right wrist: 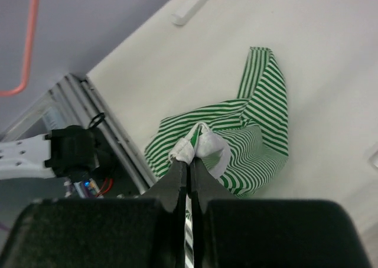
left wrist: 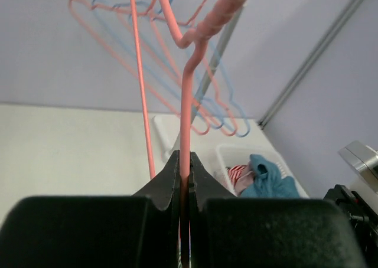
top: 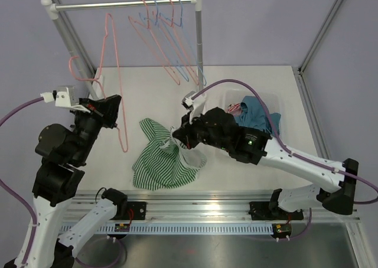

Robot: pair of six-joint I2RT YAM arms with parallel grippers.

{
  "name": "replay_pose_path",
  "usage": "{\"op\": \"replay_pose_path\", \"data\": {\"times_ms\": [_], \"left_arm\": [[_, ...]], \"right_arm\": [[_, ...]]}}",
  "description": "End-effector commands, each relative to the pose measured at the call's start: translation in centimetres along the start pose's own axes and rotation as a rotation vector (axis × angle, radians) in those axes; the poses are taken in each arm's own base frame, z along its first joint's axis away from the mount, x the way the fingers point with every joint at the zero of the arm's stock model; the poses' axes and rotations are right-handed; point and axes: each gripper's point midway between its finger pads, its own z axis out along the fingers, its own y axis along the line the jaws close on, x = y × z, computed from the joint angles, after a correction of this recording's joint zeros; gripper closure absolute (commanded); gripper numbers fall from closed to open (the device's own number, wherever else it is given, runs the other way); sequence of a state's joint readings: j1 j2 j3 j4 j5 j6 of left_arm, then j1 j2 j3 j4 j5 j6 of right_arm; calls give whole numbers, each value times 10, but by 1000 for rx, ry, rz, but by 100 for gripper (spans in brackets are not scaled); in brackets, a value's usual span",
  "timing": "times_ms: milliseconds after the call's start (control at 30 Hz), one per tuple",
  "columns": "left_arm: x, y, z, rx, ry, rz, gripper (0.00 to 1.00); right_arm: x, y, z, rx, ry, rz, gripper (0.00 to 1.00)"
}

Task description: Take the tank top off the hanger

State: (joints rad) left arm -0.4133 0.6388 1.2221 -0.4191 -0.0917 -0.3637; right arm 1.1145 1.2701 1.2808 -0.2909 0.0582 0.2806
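Observation:
A pink wire hanger (top: 120, 91) stands nearly upright over the table's left side, its wire bare. My left gripper (top: 109, 111) is shut on it; in the left wrist view the jaws (left wrist: 185, 162) pinch the pink hanger (left wrist: 186, 103). The green-and-white striped tank top (top: 156, 164) lies crumpled on the table just right of the hanger, apart from it. My right gripper (top: 177, 135) is shut on the top's white-trimmed edge and holds it slightly raised. The right wrist view shows that gripper (right wrist: 190, 162) gripping the trim, with the tank top (right wrist: 260, 120) spread below.
A clothes rack (top: 124, 5) stands at the back with several pink and blue hangers (top: 171, 43) on its rail. A clear bin (top: 273, 100) holding teal and striped clothes sits at the right. The aluminium rail (top: 195, 212) runs along the near edge.

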Motion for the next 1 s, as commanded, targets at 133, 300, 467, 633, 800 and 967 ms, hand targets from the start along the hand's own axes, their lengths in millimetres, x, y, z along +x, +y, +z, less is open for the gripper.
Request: {"op": "replay_pose_path", "data": {"times_ms": [133,300,467,633,800,967], "left_arm": [[51,52,-5,-261,208,55,100],[49,48,15,-258,299,77,100],[48,38,41,-193,400,51,100],[38,40,79,-188,445,29,100],[13,39,114,-152,451,13,100],[11,69,151,-230,483,10,100]], "right_arm": [[76,-20,68,239,155,52,99],[87,-20,76,240,161,105,1],[59,-30,47,302,82,100,0],[45,-36,17,318,35,113,0],[42,-35,-4,291,8,128,1],[43,-36,-16,270,-9,123,0]]}}
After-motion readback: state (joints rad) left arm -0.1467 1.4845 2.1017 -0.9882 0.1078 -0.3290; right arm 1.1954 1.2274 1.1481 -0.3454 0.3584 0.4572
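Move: The rail that the bare hanger in the left hand is being taken to runs about 27 cm straight ahead of that hand and some 6 cm above it; the hangers already hung are roughly 20 cm ahead, 14 cm to its right and 5 cm lower. The right hand pinches the tank top's white edge; the garment's middle lies about 22 cm below, 5 cm ahead and 4 cm left, and the laundry tray 22 cm ahead, 28 cm right at that lower level. The tank top is lowered some 15 cm by the right hand, also shifting slightly left; its fingers spring wide open and let go of the white edge, then the hand rises about 10 cm and draws off right, still open. Meanwhile the left keeps its pinch on the empty hanger, dips about 8 cm while tipping nearly 30 degrees nose-down, then swings forward and back up towards the rail, ending roughly 15 cm farther out. ##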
